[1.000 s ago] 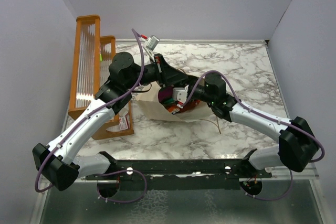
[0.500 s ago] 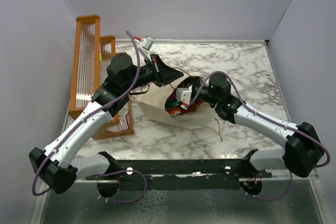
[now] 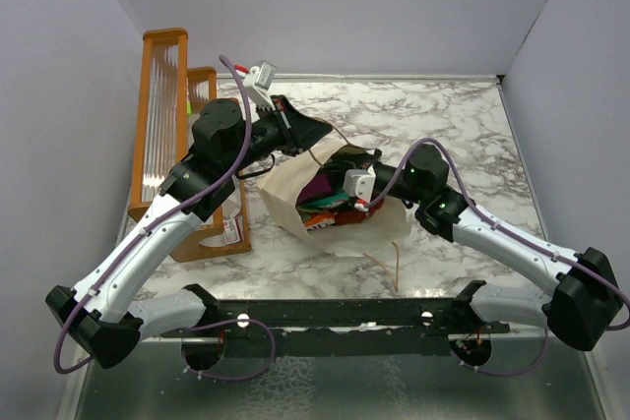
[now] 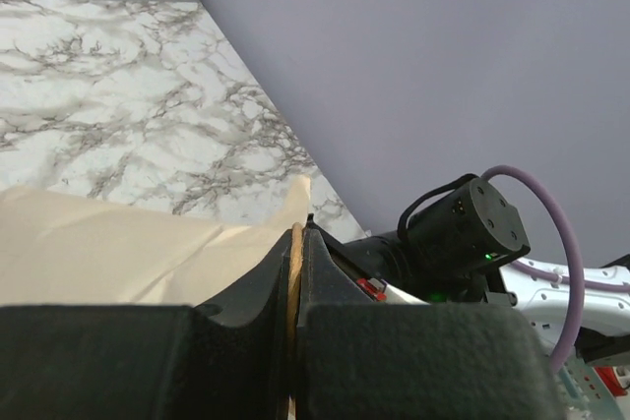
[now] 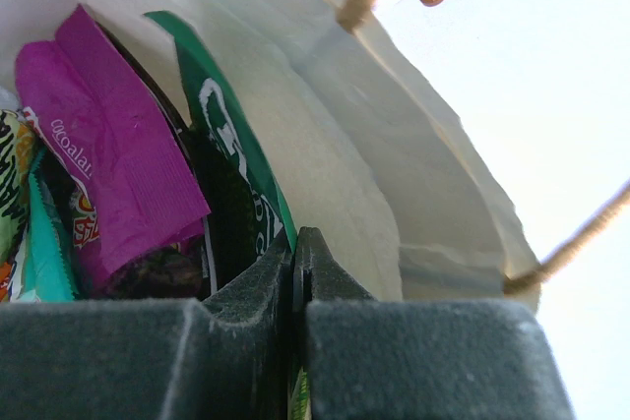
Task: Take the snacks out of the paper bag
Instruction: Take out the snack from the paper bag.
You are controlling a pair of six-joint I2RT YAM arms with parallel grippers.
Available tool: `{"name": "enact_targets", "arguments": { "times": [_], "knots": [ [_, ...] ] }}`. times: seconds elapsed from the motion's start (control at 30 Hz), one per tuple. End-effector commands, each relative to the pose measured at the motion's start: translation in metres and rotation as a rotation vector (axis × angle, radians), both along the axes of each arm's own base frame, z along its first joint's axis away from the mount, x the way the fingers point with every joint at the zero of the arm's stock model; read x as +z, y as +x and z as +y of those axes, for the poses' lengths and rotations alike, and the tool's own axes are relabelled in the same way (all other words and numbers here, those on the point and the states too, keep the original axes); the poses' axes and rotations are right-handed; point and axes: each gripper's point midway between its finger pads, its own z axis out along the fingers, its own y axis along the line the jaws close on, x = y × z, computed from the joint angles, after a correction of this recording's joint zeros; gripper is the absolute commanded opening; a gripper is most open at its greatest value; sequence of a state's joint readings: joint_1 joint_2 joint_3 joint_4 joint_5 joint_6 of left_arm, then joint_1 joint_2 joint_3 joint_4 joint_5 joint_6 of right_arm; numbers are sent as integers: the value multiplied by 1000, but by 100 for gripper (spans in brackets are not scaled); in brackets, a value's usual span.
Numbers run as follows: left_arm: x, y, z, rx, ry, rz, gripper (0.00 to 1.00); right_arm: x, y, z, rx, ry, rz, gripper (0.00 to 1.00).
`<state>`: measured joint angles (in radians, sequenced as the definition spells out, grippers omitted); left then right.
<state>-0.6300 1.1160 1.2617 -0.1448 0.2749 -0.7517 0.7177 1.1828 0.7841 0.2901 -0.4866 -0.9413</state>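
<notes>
The cream-white paper bag (image 3: 379, 223) lies on its side on the marble table, mouth toward the right. My left gripper (image 3: 317, 132) is shut on its thin tan loop handle (image 4: 293, 263) and holds the upper edge raised; the bag's paper (image 4: 108, 243) shows beside the fingers. My right gripper (image 3: 340, 196) is in the bag's mouth, shut on the edge of a green chip bag (image 5: 231, 145). Beside it lie a purple pouch (image 5: 108, 154) and a teal packet (image 5: 49, 253). Snacks (image 3: 317, 189) show in the mouth from above.
An orange-framed wooden rack (image 3: 167, 125) stands at the far left, next to my left arm. The bag's other handle (image 3: 396, 258) trails on the table toward the front edge. Lilac walls close in the table on three sides.
My right arm has drawn back to the right with the green bag in its grip. My left gripper has moved the handle left, and the bag's mouth now gapes wider.
</notes>
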Motion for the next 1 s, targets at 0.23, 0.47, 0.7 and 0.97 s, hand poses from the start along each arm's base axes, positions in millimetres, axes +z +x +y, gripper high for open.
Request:
{"name": "enact_targets", "arguments": {
  "times": [0.23, 0.47, 0.7, 0.97],
  "knots": [
    [27, 17, 11, 96, 13, -90, 0, 69, -37, 4, 144, 200, 21, 1],
    [36, 22, 11, 112, 14, -115, 0, 84, -37, 0, 135, 178, -25, 1],
    [34, 32, 17, 153, 34, -119, 0, 112, -51, -7, 155, 202, -42, 1],
    [30, 42, 26, 190, 61, -109, 0, 147, -78, -19, 211, 248, -15, 1]
  ]
}}
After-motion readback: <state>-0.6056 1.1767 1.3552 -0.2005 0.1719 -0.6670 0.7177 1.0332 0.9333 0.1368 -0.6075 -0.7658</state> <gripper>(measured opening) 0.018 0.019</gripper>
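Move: Pinched in the right fingers, the green snack has its middle about 5 cm left of that hand, 2 cm back and 4 cm below. The purple snack lies roughly 7 cm left, 6 cm back and 6 cm lower than the right hand; the orange snack some 6 cm left, 12 cm back and 9 cm down. From the left hand, already pinching a bag handle, the green snack is around 1 cm right, 2 cm back and 18 cm below. Drawing the green snack up out of the paper bag, the right hand keeps its pinch and rises about 9 cm while coming back some 5 cm, slowly at first and then faster, its fingers tipping up about 10 degrees. Still pinching the handle, the left hand eases forward about 3 cm, drifts slightly left and turns a little counter-clockwise. ##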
